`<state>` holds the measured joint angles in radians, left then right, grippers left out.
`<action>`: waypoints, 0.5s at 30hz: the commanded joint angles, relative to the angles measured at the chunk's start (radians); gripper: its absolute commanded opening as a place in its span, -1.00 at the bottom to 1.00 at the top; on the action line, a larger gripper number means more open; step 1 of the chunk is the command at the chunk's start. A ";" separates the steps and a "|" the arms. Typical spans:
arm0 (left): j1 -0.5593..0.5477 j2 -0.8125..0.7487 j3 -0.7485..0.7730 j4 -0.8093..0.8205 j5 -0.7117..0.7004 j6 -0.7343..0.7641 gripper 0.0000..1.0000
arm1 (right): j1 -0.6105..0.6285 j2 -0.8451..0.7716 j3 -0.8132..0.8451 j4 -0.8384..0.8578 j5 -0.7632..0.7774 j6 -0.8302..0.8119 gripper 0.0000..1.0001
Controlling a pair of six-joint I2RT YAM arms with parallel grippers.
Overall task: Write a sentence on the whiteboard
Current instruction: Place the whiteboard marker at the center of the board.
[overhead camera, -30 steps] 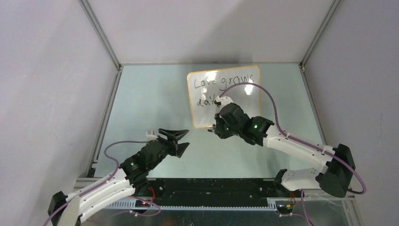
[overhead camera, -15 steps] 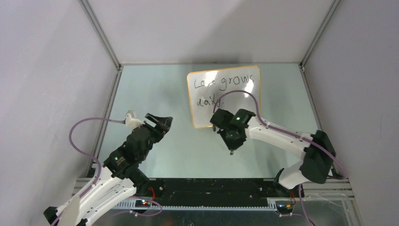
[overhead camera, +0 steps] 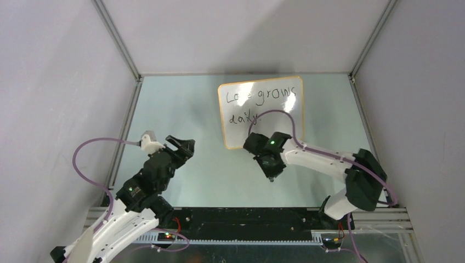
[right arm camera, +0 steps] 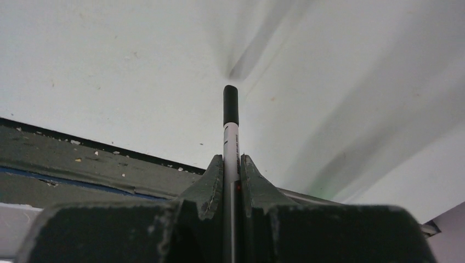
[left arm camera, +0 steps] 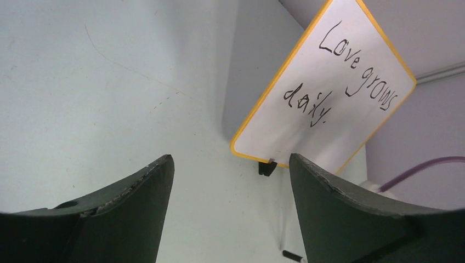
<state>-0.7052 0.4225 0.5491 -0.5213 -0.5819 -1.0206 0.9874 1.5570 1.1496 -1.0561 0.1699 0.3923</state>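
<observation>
The whiteboard [overhead camera: 276,125] stands at the back middle of the table, orange-rimmed, on black feet [left arm camera: 267,167]. The sentence [overhead camera: 263,98] runs in two black handwritten lines, "Love grows daily." [left arm camera: 351,74]. My right gripper [overhead camera: 270,171] hangs in front of the board's lower edge, apart from it, pointing down at the table. It is shut on a marker [right arm camera: 231,127] whose black end sticks out past the fingers. My left gripper [overhead camera: 183,147] is open and empty, left of the board, facing the whiteboard [left arm camera: 285,131] between its fingertips [left arm camera: 164,167].
A black strip [overhead camera: 236,216] with the arm bases runs along the near edge. Metal frame rails [overhead camera: 125,131] line the table's left and right sides. Purple cables [overhead camera: 88,159] loop above both arms. Grey walls enclose the table.
My right gripper has drawn back from the board's writing toward the near edge, marker still held. My left arm has swung left and its jaws have opened a little wider.
</observation>
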 commanded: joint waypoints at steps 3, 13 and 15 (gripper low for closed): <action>0.006 0.012 0.010 0.048 -0.052 0.103 0.61 | -0.186 -0.274 -0.021 0.003 0.182 0.067 -1.00; 0.012 0.052 0.049 0.049 -0.079 0.143 0.61 | -0.342 -0.389 -0.217 0.154 0.465 0.245 -1.00; 0.012 0.049 0.052 0.043 -0.077 0.144 0.60 | -0.305 -0.312 -0.217 0.134 0.527 0.288 -1.00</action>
<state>-0.7017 0.4744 0.5503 -0.4950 -0.6159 -0.9123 0.6445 1.1397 0.9485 -0.9749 0.5488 0.5766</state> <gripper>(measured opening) 0.807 0.139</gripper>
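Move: Straight ahead of the right hand, which still grips the capped marker point-down, the whiteboard's middle lies about 25 cm away and roughly 2 cm lower. The board's black feet sit near its bottom edge, some 8 cm below the hand: the left foot about 14 cm ahead and 5 cm left, the right one 15 cm ahead and 7 cm right. From the left hand the board's middle is about 20 cm ahead, 22 cm right and 14 cm lower. Lifting the marker's capped end off the table, the right hand sweeps some 13 cm to the right and 7 cm forward, in front of the board. It rises about 7 cm on the way and sinks back a little at the end. The wrist turns clockwise by roughly 35 degrees and tips the fingers forward and up; the fingers keep their shut grip on the marker. ##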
